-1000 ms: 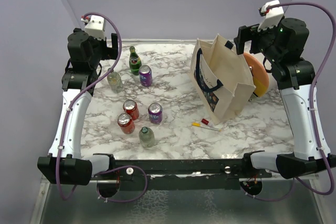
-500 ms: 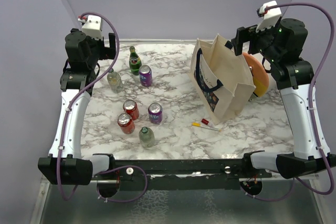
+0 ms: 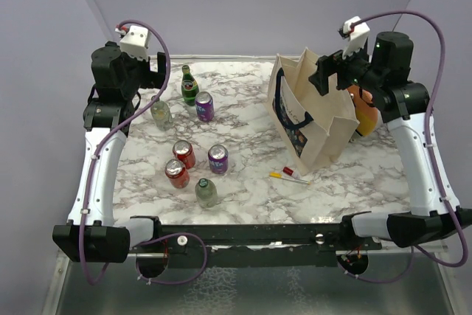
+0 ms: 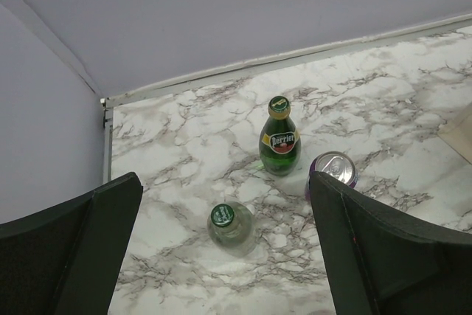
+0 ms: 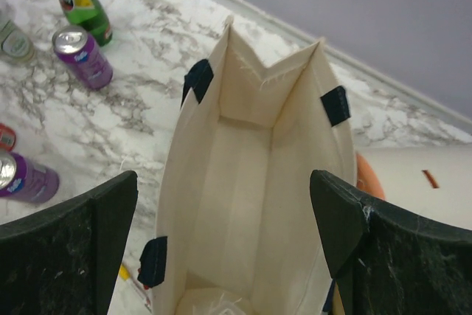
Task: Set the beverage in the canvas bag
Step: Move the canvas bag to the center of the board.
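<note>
The beige canvas bag (image 3: 313,116) with navy handles stands upright at the right, mouth open; its pale inside (image 5: 251,182) fills the right wrist view. My right gripper (image 3: 325,77) hangs open above the bag's mouth (image 5: 223,178), holding nothing. The beverages stand at the left: a green Perrier bottle (image 3: 189,86) (image 4: 279,145), a purple can (image 3: 204,107) (image 4: 333,170) and a clear bottle (image 3: 161,114) (image 4: 230,223). Nearer the front are two red cans (image 3: 184,154), a second purple can (image 3: 217,158) and another clear bottle (image 3: 206,192). My left gripper (image 3: 158,66) (image 4: 225,182) is open, high above the far-left bottles.
A cream-and-orange cylindrical container (image 3: 365,108) (image 5: 420,175) lies behind the bag at the right. A yellow and white pen (image 3: 289,176) and a small red object lie on the marble in front of the bag. Something white and crumpled (image 5: 214,302) shows at the bag's bottom. Purple walls close the back and sides.
My right gripper has swung left, from beside the bag to over its open mouth. The left wrist has shifted only slightly. Both grippers stay open.
</note>
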Robot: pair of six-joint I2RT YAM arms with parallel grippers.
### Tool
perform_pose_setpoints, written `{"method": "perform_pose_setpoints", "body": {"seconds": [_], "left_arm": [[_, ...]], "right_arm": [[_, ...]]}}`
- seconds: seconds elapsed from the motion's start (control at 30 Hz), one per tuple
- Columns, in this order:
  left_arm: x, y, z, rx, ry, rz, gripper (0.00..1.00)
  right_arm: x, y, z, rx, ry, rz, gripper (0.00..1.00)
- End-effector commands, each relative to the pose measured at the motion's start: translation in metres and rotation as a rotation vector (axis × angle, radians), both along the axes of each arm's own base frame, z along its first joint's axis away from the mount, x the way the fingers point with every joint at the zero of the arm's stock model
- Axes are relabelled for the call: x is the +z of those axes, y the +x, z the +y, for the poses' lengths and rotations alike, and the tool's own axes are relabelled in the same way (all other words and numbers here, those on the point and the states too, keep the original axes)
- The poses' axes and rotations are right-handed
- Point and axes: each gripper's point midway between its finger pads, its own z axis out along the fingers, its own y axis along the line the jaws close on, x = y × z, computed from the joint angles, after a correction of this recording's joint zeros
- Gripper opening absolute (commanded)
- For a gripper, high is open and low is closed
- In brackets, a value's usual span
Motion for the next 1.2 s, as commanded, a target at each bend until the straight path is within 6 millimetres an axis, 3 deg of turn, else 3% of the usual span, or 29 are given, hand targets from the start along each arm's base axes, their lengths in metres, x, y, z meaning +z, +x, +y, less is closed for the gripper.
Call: {"method": "perform_pose_setpoints", "body": {"seconds": [0.0,0.27,0.53,0.7,0.9,0.97,1.17], "left_arm": [[-0.003,-0.007,-0.006,-0.041,0.001,0.011,0.99],[-0.015,-0.008,-0.009,-0.057,-0.008,0.038,0.99],[-0.021,-0.004,-0.009,-0.060,-0.006,0.054,0.99],[-0.025,-0.002,-0.009,-0.062,-0.003,0.064,0.99],[-0.030,-0.004,-0.010,-0.072,0.003,0.085,0.99],[-0.046,-0.005,-0.010,-0.073,0.010,0.121,0.99],[-0.058,-0.010,-0.009,-0.074,0.023,0.166,0.99]], "right_arm": [[-0.052,-0.011,0.027,0.118,-0.010,0.177,1.00],[-0.102,-0.011,0.056,0.147,-0.018,0.332,0.95],[-0.138,-0.016,0.077,0.148,0.060,0.506,0.66],[-0.147,-0.027,0.094,0.172,0.106,0.572,0.42],[-0.140,-0.031,0.117,0.221,0.174,0.610,0.03],[-0.137,-0.029,0.129,0.242,0.184,0.612,0.01],[-0.136,-0.022,0.155,0.254,0.201,0.627,0.01]]}}
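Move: The middle of the canvas bag's left rim lies about 9 cm to the right hand's left, some 2 cm back and 15 cm below it. Of its neighbours, all counted from the right hand, the orange round item stands 14 cm to the right and level ahead, the marker pens lie 12 cm left and 17 cm back, and the near purple can 31 cm left and 12 cm back. From the left hand that rim is roughly 40 cm right, 6 cm back, 15 cm below. Down and to the left, about 15 cm and 13 cm, the right hand swings from over the bag's mouth to its left rim, tipping its wide-open fingers some 35 degrees steeper. They shut on the rim between the handle's ends, pinching the canvas wall, and the hand goes on leftward. The empty left hand sinks slightly, still open. ##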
